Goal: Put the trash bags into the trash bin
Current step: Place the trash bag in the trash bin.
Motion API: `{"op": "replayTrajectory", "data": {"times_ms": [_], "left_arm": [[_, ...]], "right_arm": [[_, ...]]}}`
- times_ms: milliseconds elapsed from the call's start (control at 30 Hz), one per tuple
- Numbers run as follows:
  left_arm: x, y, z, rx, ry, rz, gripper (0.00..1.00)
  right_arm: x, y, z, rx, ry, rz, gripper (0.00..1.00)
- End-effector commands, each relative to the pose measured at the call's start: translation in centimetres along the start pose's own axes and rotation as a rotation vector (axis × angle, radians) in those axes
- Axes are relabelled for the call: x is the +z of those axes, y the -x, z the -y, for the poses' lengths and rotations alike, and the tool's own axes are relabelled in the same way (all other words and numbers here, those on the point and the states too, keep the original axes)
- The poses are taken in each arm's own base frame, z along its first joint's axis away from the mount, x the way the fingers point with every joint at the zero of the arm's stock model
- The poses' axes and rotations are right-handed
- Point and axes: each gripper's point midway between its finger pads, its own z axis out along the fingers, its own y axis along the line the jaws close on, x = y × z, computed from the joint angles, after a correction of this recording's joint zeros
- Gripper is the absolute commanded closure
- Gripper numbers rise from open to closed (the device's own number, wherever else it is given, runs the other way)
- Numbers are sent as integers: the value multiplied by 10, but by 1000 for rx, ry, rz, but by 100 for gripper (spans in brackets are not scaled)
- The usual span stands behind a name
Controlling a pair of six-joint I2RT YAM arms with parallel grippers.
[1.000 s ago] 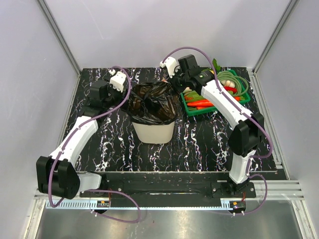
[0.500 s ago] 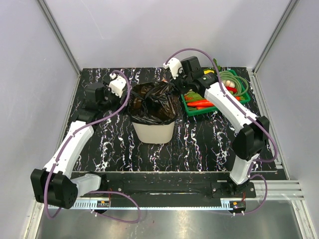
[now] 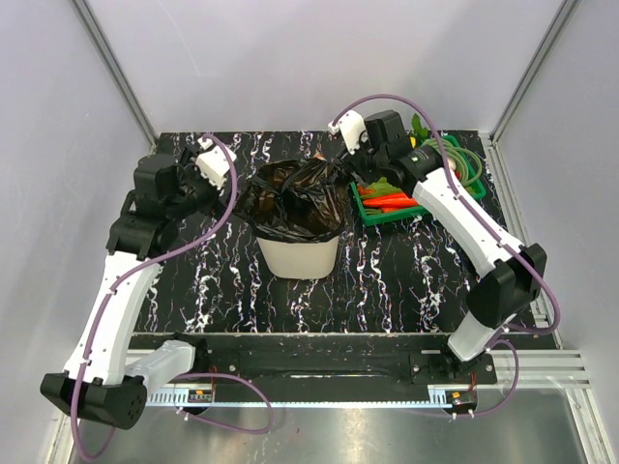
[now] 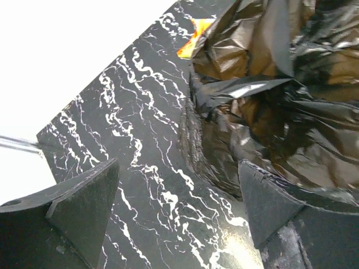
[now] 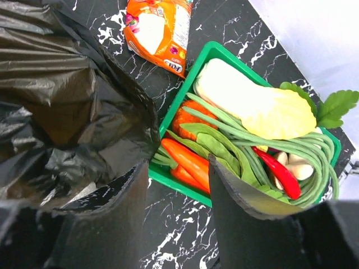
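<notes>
The cream trash bin stands mid-table. A glossy black trash bag fills its mouth and drapes crumpled over the rim. My left gripper hangs just left of the bin, open; in the left wrist view the gripper has only marbled tabletop between its fingers, with the bag ahead to the right. My right gripper hovers between the bin's right rim and the green tray, open and holding nothing. In the right wrist view the gripper has the bag just to its left.
A green tray of vegetables sits right of the bin, and its rim lies right under the right fingers. An orange snack wrapper lies behind the bin on the black marbled table. Grey walls enclose three sides.
The right gripper has opened, let go of the bag's edge and backed off to the right. The left arm has pulled away leftward from the bin, opening a little wider.
</notes>
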Motion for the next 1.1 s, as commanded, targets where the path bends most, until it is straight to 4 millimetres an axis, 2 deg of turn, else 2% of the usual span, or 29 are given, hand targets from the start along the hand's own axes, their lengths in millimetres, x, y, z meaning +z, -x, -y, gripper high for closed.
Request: {"op": "replayTrajectory", "data": {"times_ms": [0, 100, 233, 433, 667, 833, 933, 1067], "left_arm": [[-29, 18, 29, 138, -182, 46, 9], [-46, 10, 64, 216, -377, 51, 7], [-57, -2, 86, 274, -497, 55, 6], [-50, -10, 91, 313, -528, 67, 6], [-26, -13, 79, 325, -474, 75, 9], [-17, -14, 77, 329, -465, 86, 13], [-13, -17, 80, 323, -483, 84, 25], [-13, -22, 87, 318, -517, 94, 54]], "right_arm": [[-43, 16, 17, 0, -68, 61, 45], [-58, 13, 14, 0, -50, 57, 36], [-76, 6, 4, 4, -1, 44, 25], [-96, -4, -9, 10, 54, 52, 23], [-108, -14, -25, 30, 116, 52, 24], [-113, -17, -38, 36, 178, 57, 25], [-118, -17, -50, 45, 243, 66, 27], [-124, -9, -69, 75, 348, 107, 26]]}}
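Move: The near-left corner of the trash bag's rim is about 5 cm back, 6 cm right and 6 cm below the left hand, with the bin's middle roughly 16 cm right, level fore-and-aft and 18 cm below. The near-right rim corner lies about 13 cm back, 5 cm left and 6 cm below the right hand. From that hand the vegetable basket is some 8 cm ahead and 18 cm right, the orange packet 13 cm ahead and 9 cm left, both about 23 cm down. The left fingers arrive at the trash bag's near-left rim and close about halfway around it, after swinging back some 8 cm, rightward and down, turning about 30 degrees clockwise, then easing forward a little. Already loose, the right hand leaves the far-right rim, opening wider, rising, then drawing back about 11 cm in all towards the near-right corner. ##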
